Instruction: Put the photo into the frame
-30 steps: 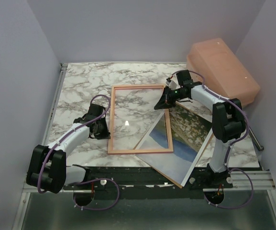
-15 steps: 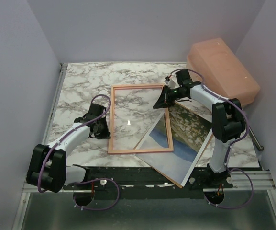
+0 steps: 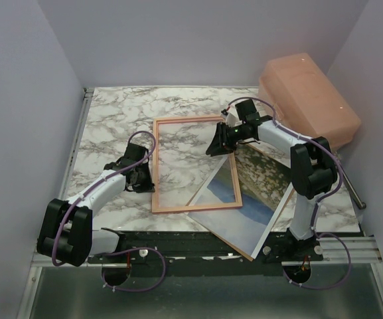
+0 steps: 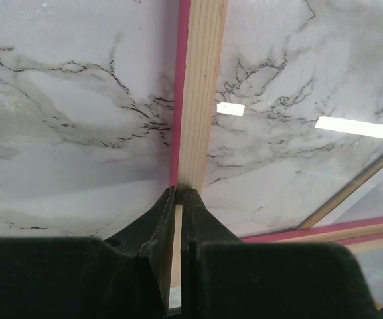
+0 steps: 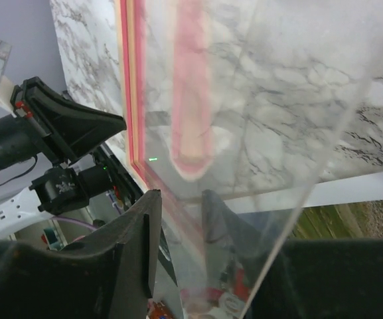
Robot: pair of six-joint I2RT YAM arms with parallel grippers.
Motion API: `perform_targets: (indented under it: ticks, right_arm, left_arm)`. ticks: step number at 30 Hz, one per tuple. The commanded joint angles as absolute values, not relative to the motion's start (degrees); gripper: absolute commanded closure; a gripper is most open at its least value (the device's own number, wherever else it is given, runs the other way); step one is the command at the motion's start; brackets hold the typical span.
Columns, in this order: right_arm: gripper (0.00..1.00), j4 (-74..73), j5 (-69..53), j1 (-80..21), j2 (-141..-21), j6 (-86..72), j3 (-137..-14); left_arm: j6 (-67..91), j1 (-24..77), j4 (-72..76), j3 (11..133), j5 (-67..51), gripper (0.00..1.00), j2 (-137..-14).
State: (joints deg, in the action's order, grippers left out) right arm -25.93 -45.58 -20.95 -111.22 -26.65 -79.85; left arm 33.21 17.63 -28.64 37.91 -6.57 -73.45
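Observation:
The frame (image 3: 194, 209) lies orange-tan back up in the middle of the marble table, with a clear pane (image 3: 184, 166) in it. My left gripper (image 3: 143, 178) is shut on the frame's left bar (image 4: 201, 86), fingertips (image 4: 168, 199) pinching the wood. My right gripper (image 3: 216, 143) is at the frame's far right corner, jaws apart, with the pane's raised edge (image 5: 264, 100) between the fingers (image 5: 141, 226). The photo (image 3: 251, 193) lies picture up, partly under the frame's near right corner and overhanging the table's front edge. Its green field (image 5: 350, 222) shows in the right wrist view.
A large salmon-pink box (image 3: 307, 93) stands at the back right, close behind the right arm. A thin metal rod (image 3: 356, 194) lies by the right edge. Lilac walls close in on the table (image 3: 111, 113) on three sides.
My right gripper has opened from shut and moved left over the frame's far right corner. The frame has turned slightly. The left gripper has stayed put.

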Motion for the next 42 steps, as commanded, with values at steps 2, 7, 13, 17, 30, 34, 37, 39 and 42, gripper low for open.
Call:
perform_targets:
  ticks: [2, 7, 13, 17, 30, 34, 37, 39, 42]
  right_arm:
    - [0.58, -27.85, -41.70, -21.17, -109.78, -24.53, -79.28]
    - [0.45, -27.70, -40.45, -21.66, -110.03, -24.50, -79.28]
    - [0.28, -28.45, -37.37, -22.61, -110.39, -24.00, -80.11]
    - [0.21, -29.78, -34.17, -22.88, -110.34, -23.63, -80.66]
    - [0.08, -33.74, -23.16, -24.41, -109.52, -22.88, -81.53]
    - [0.07, -34.57, -21.90, -25.02, -109.56, -22.90, -81.73]
    - [0.07, -35.39, -20.46, -25.45, -109.52, -23.18, -82.00]
    - [0.07, -35.59, -19.75, -25.72, -109.26, -23.62, -81.80]
    - [0.07, -35.53, -19.85, -25.90, -108.69, -24.26, -81.45]
  left_arm:
    - [32.49, 18.46, -28.82, 37.09, -5.37, 0.91, -75.45]
    - [32.43, 18.72, -28.89, 37.18, -5.16, 0.91, -75.50]
    - [32.34, 19.06, -29.05, 37.35, -4.79, 0.91, -75.67]
    - [32.34, 19.25, -29.18, 37.44, -4.57, 0.91, -75.76]
    - [32.34, 19.84, -29.32, 37.54, -3.97, 0.91, -75.85]
    - [32.32, 19.96, -29.42, 37.66, -3.78, 0.91, -75.96]
    - [32.34, 20.19, -29.60, 37.71, -3.53, 0.91, -76.03]
    - [32.34, 20.30, -29.68, 37.71, -3.43, 0.91, -76.11]
    - [32.39, 20.48, -29.71, 37.71, -3.26, 0.91, -76.01]
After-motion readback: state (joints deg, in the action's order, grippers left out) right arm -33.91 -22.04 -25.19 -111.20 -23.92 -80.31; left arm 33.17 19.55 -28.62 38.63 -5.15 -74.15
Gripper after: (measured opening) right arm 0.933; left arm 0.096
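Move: The frame's right bar, the nearest part to go for, has its middle about 7 cm right of the right hand, 3 cm back and some 8 cm below it. The free edge of the clear pane passes close by, roughly 2 cm right of the finger gap. The photo's middle lies about 9 cm right, 14 cm back and 9 cm down. From the left hand, which already pinches the left bar, the right bar is about 24 cm right and 8 cm ahead. Spread the right gripper from about a third open to nearly full. While it opens, sink it about 5 cm towards the frame's right bar and drift some 3 cm right, tipping its left-pointing fingers about 20 degrees further down. Keep the left gripper pinched on the left bar, easing it only half a centimetre to the right. ##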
